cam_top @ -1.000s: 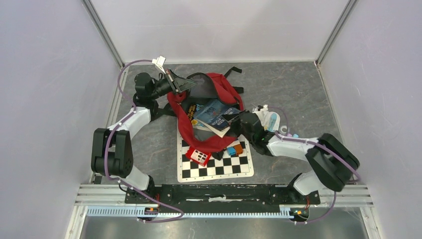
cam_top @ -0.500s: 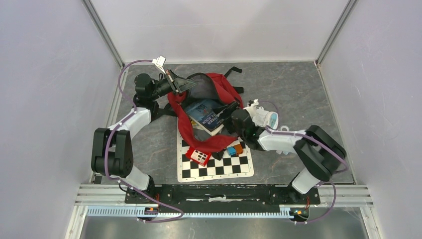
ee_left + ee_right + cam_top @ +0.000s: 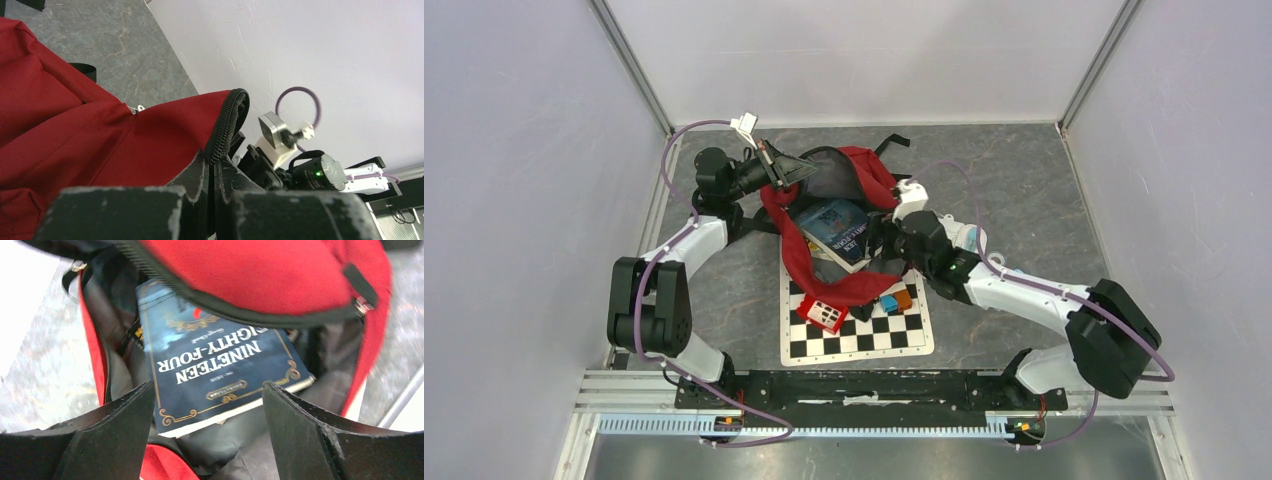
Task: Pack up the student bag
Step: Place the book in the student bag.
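The student bag (image 3: pixel 809 268), a red backpack with grey lining, lies open in the middle of the table. My left gripper (image 3: pixel 786 168) is shut on the black zipper edge (image 3: pixel 227 125) of the bag's opening and holds it lifted. Inside the bag lies a dark blue book (image 3: pixel 832 226) titled Nineteen Eighty-Four (image 3: pixel 220 367), resting on the grey lining. My right gripper (image 3: pixel 207 390) hovers open just over the book's near edge, with nothing between its fingers. From above, the right gripper (image 3: pixel 879 240) sits at the bag's right rim.
A chessboard mat (image 3: pixel 864 335) lies in front of the bag, partly under it. On it sit a red and white block (image 3: pixel 824 314) and small blue and orange blocks (image 3: pixel 896 298). A white and blue object (image 3: pixel 972 238) lies behind the right arm.
My right gripper has opened and let go of the book, which now lies deeper in the bag. The right wrist has turned nearly in place at the bag's right rim. The left arm has not moved.
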You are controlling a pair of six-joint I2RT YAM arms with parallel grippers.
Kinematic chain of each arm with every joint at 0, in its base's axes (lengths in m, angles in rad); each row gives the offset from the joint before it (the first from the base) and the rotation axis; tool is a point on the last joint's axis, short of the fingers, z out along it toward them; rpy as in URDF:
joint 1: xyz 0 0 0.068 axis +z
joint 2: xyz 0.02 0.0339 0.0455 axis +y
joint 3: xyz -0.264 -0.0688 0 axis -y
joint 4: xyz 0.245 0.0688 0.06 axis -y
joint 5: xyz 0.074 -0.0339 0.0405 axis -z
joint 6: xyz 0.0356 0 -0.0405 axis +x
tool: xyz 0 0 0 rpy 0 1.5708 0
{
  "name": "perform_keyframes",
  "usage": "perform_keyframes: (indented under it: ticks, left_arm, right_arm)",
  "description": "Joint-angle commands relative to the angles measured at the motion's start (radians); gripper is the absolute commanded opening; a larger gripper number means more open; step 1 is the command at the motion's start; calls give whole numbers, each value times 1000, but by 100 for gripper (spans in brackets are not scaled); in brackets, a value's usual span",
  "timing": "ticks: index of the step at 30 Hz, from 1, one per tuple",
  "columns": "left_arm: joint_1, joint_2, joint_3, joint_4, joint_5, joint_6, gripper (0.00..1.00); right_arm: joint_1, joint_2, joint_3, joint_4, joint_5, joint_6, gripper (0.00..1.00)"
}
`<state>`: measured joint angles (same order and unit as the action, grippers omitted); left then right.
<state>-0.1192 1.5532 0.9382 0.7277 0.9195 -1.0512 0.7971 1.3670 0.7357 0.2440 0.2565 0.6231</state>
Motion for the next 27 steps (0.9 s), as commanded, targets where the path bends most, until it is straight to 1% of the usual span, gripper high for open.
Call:
perform_keyframes:
  ticks: [1,4,8,11,15,20,27]
  left_arm:
    - [-5,-12,19,52,19,-3,2]
    - [-5,-15,19,49,20,-4,2]
    - [-5,-16,19,42,19,1,2]
    - [-5,-11,19,41,18,0,2]
    - [-5,-8,22,38,21,1,2]
    - [-5,-7,24,35,21,0,2]
    - [-5,-8,25,32,23,2,2]
  right_arm:
    - [35,41,113,-71,-160,-423,82]
    - [50,71,134,-133,-120,-483,81]
    - [67,100,125,-154,-68,-491,76]
    - [84,118,123,-163,-20,-458,74]
    - [103,113,111,-189,53,-369,72]
    - [114,97,80,-187,58,-283,66]
    - [123,53,41,-189,63,-231,60]
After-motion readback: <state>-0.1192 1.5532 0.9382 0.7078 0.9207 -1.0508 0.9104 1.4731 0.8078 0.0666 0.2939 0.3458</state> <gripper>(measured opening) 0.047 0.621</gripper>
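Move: The book lies in the bag with its middle about 4 cm ahead of the right hand, 6 cm to its left and 9 cm below. The bag's near rim is some 8 cm back, 3 cm left and 9 cm down, with the toy blocks 8 cm back, 5 cm right and 13 cm down. From the left hand, the book is about 4 cm back, 7 cm right and 21 cm below. The right hand, empty, heads down into the bag mouth beside the book's near edge. It first swings about 2.5 cm left, then sinks some 5 cm from its starting height and draws back 3 cm, its left side rolling down and fingers tipping steeper, roughly 25 degrees. The fingers narrow partway but stay open; no touch on the book can be made out. The left hand stays put, still pinching the bag's zippered edge. ##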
